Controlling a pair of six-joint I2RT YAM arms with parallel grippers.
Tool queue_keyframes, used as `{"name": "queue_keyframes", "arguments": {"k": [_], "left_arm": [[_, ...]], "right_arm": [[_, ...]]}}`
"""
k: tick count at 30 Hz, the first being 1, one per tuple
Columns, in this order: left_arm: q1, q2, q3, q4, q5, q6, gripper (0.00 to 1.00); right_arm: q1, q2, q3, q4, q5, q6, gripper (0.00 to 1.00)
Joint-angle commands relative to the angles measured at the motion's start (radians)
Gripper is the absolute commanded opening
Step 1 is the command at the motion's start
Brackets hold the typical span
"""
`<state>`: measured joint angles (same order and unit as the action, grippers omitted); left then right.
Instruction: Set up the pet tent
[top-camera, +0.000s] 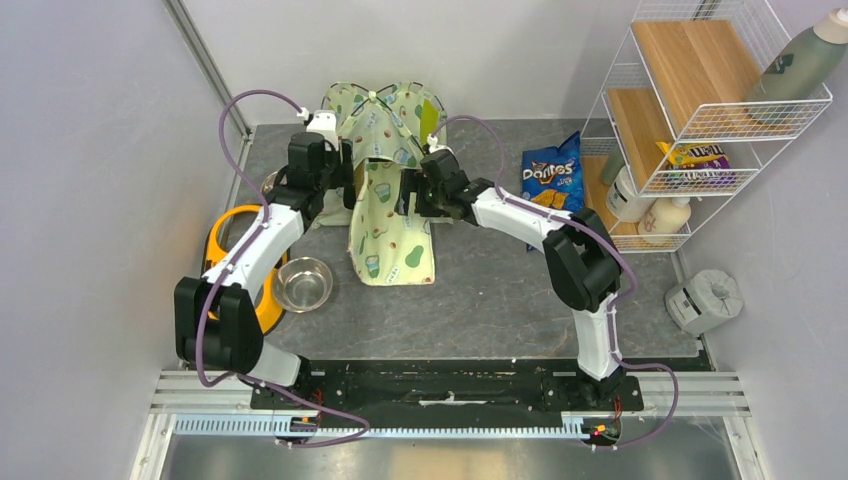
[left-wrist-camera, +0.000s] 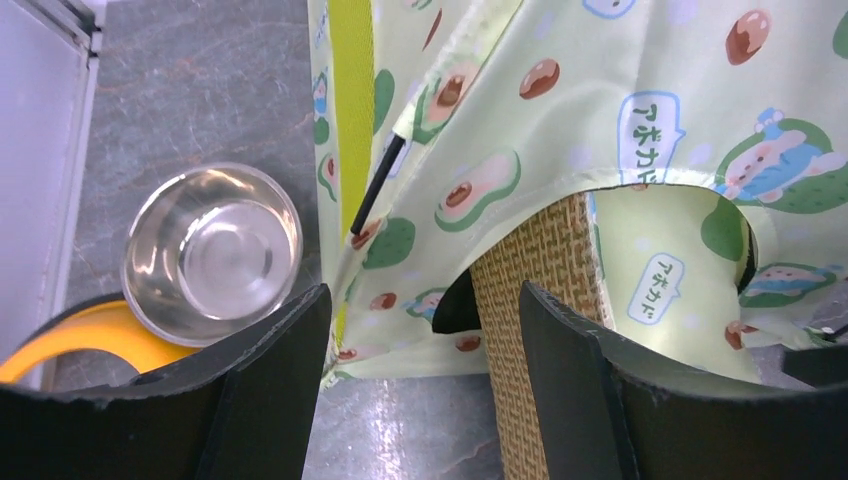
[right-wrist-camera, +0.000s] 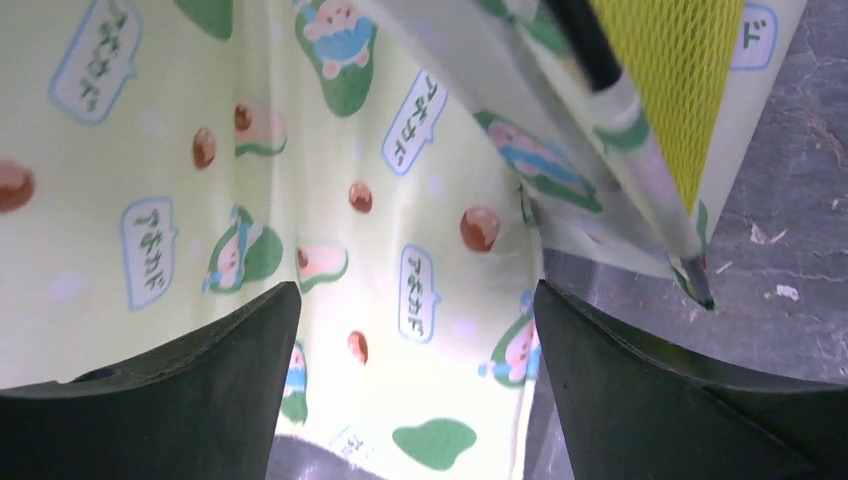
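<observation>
The pet tent (top-camera: 385, 120) stands at the back of the table, a pale avocado-print dome with lime panels and thin black poles. My left gripper (top-camera: 335, 172) is at its left side and my right gripper (top-camera: 415, 188) at its right side. In the left wrist view the left gripper (left-wrist-camera: 422, 300) is open just in front of the tent's fabric hem (left-wrist-camera: 480, 150). A black pole (left-wrist-camera: 378, 185) runs down beside a lime strip. In the right wrist view the right gripper (right-wrist-camera: 415, 295) is open over printed fabric (right-wrist-camera: 300, 200), with a pole end (right-wrist-camera: 640, 160) and lime mesh (right-wrist-camera: 670, 90) to its right.
A flat avocado-print pad (top-camera: 392, 238) stretches from the tent toward the arms; a brown woven panel (left-wrist-camera: 545, 300) stands by my left gripper's right finger. A steel bowl (top-camera: 303, 284) and a yellow bowl holder (top-camera: 225, 240) lie left. A Doritos bag (top-camera: 553, 172) and wire shelf (top-camera: 690, 110) stand right.
</observation>
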<state>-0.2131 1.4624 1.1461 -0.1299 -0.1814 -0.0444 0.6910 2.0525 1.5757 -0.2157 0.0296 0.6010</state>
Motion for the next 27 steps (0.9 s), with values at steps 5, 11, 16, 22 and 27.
{"name": "queue_keyframes", "arguments": {"k": [5, 11, 16, 22, 27], "left_arm": [[0.050, 0.048, 0.022, 0.125, 0.017, 0.169, 0.72], [0.109, 0.049, -0.058, 0.254, 0.122, 0.160, 0.72], [0.137, 0.105, -0.055, 0.273, 0.310, 0.167, 0.70], [0.132, 0.183, 0.002, 0.205, 0.447, 0.059, 0.36], [0.120, 0.125, -0.049, 0.216, 0.495, 0.011, 0.08]], "right_arm": [[0.015, -0.150, -0.135, -0.076, -0.123, -0.084, 0.95], [0.084, -0.118, -0.201, -0.012, -0.055, -0.109, 0.95], [0.110, -0.053, -0.207, 0.005, 0.029, -0.100, 0.93], [0.127, -0.022, -0.225, 0.026, 0.112, -0.067, 0.57], [0.127, -0.083, -0.249, -0.016, 0.183, -0.091, 0.19]]}}
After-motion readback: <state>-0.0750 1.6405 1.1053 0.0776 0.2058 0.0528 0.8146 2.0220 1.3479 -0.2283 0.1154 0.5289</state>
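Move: The bare black section of the tent's left pole is about 4 cm ahead of the left hand, hardly to either side, and 6 cm lower. From that hand the steel bowl is roughly 7 cm left, 4 cm ahead and 18 cm down. The mat's near right edge is about 9 cm back, 3 cm right and 8 cm below the right hand; the tent's right pole end stands some 7 cm right of that hand, 2 cm farther out and 7 cm lower. The mat's near right edge is pinched by the right hand, which, already open, comes back about 8 cm with a slight early rise, sinks about 8 cm and closes on the cloth beside its corner. The tent's left pole is taken by the left hand: it swings out leftward and forward, then returns right while dropping about 5 cm and turning some 15 degrees clockwise, closing its fingers around the bare section. ##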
